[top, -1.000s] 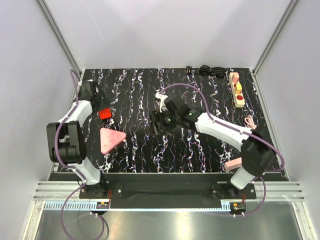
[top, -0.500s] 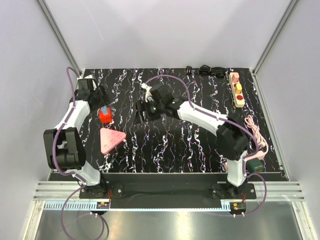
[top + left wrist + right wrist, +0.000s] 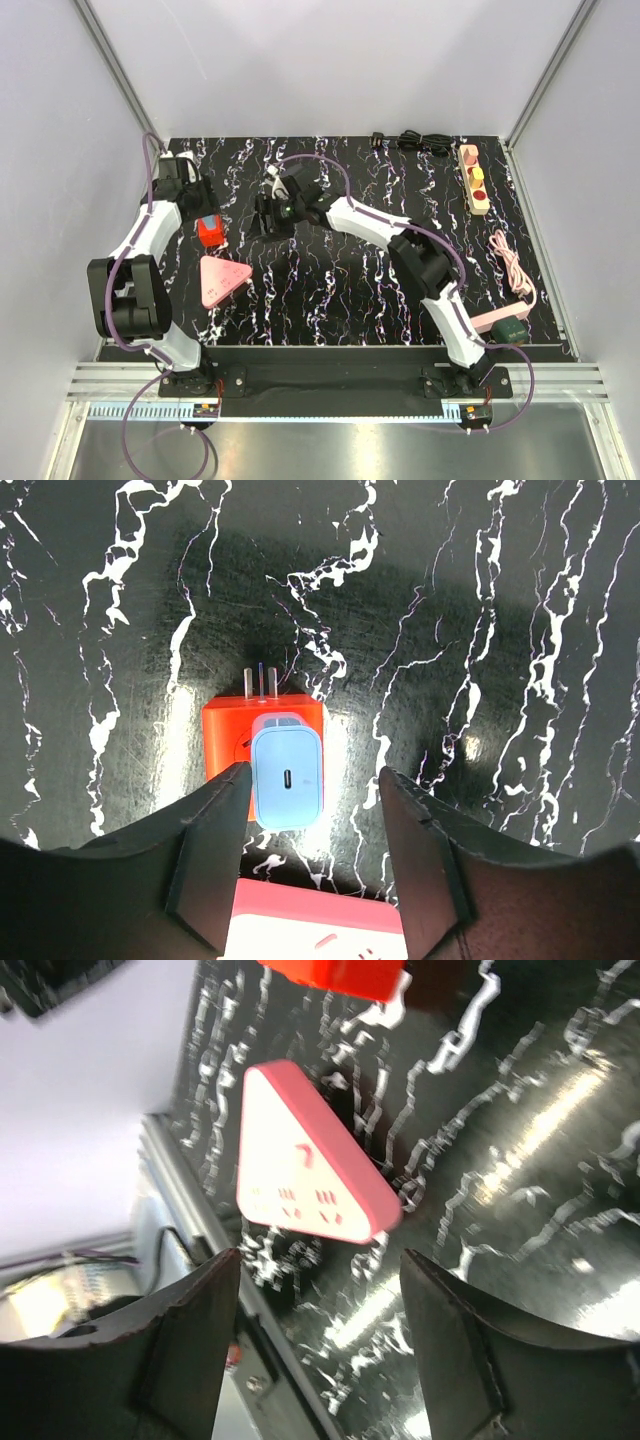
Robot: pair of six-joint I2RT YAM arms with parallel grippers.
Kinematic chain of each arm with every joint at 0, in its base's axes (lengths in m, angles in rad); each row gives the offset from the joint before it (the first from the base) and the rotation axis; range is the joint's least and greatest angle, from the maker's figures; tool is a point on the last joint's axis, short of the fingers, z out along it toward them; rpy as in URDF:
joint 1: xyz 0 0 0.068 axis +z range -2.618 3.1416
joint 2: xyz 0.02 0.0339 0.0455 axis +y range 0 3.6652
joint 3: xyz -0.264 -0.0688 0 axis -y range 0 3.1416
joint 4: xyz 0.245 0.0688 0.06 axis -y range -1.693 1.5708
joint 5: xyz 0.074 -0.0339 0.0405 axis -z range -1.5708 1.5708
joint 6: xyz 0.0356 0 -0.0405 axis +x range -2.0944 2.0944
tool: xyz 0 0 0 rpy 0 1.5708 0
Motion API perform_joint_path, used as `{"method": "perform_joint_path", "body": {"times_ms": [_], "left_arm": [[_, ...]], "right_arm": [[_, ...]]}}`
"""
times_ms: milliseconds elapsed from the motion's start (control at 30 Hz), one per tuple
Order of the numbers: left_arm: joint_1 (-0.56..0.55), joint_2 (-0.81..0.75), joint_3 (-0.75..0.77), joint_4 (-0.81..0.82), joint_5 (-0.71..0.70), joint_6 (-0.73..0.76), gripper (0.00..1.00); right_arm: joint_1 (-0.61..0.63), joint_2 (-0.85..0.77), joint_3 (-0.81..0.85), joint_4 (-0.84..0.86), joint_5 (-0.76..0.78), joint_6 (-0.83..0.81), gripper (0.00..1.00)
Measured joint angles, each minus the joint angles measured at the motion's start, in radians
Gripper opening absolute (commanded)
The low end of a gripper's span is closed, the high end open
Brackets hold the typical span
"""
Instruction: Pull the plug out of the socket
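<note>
The socket (image 3: 474, 180) is a red cube at the left, near both grippers. This red cube with a light-blue plug (image 3: 287, 773) stuck in it lies on the black marbled table (image 3: 340, 300). My left gripper (image 3: 315, 790) is open just above and behind the cube (image 3: 209, 229), with the blue plug beside its left finger. My right gripper (image 3: 320, 1260) is open and empty, hovering left of centre (image 3: 264, 215) over the mat.
A pink triangular power block (image 3: 220, 278) lies in front of the cube and also shows in the right wrist view (image 3: 310, 1155). A black cable (image 3: 415, 142) lies at the back edge, a pink cable (image 3: 510, 262) at the right, and a flat pink bar (image 3: 498, 322) at the front right.
My right arm has swung left from the table's middle toward the left side. My left gripper has shifted slightly near the red cube.
</note>
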Motion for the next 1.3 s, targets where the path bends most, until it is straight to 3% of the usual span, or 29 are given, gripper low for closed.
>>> {"method": "perform_joint_path", "body": {"times_ms": [367, 500, 533, 733, 933, 1300], "left_arm": [[-0.001, 0.048, 0.000, -0.007, -0.005, 0.035, 0.48], [0.000, 0.068, 0.002, -0.008, -0.010, 0.040, 0.37], [-0.001, 0.069, 0.002, -0.008, -0.011, 0.042, 0.27], [-0.001, 0.069, 0.006, -0.011, -0.008, 0.050, 0.10], [0.000, 0.069, 0.006, -0.011, 0.002, 0.054, 0.01], [-0.001, 0.068, 0.007, -0.011, 0.048, 0.055, 0.00]], "right_arm": [[-0.008, 0.111, 0.064, 0.151, -0.092, 0.174, 0.69], [-0.017, 0.154, 0.094, 0.206, -0.112, 0.224, 0.69], [-0.019, 0.174, 0.115, 0.215, -0.121, 0.238, 0.69], [-0.025, 0.289, 0.204, 0.333, -0.158, 0.330, 0.68], [-0.025, 0.406, 0.294, 0.401, -0.194, 0.389, 0.69], [-0.025, 0.520, 0.396, 0.478, -0.227, 0.440, 0.77]]}}
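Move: Below the left hand's open fingers, about 3 cm down and 1 cm to its left, is the light-blue plug; the red socket under the plug sits some 7 cm down. The pink wedge lies about 12 cm back and 3 cm to the right of the left hand. From the right hand, the socket is roughly 12 cm to the left, 6 cm ahead and 7 cm lower; the plug is straight above the socket, about 3 cm below that hand. Sinking about 2.5 cm over the upright plug, the left hand closes its fingers on the plug's two sides, keeps the pinch and eases about 1 cm right. Meanwhile the right hand closes in on the socket, going some 8 cm left and 5 cm forward, then mostly later about 6 cm down, its fingers levelling by roughly 20 degrees and staying open, with no touch visible yet. ##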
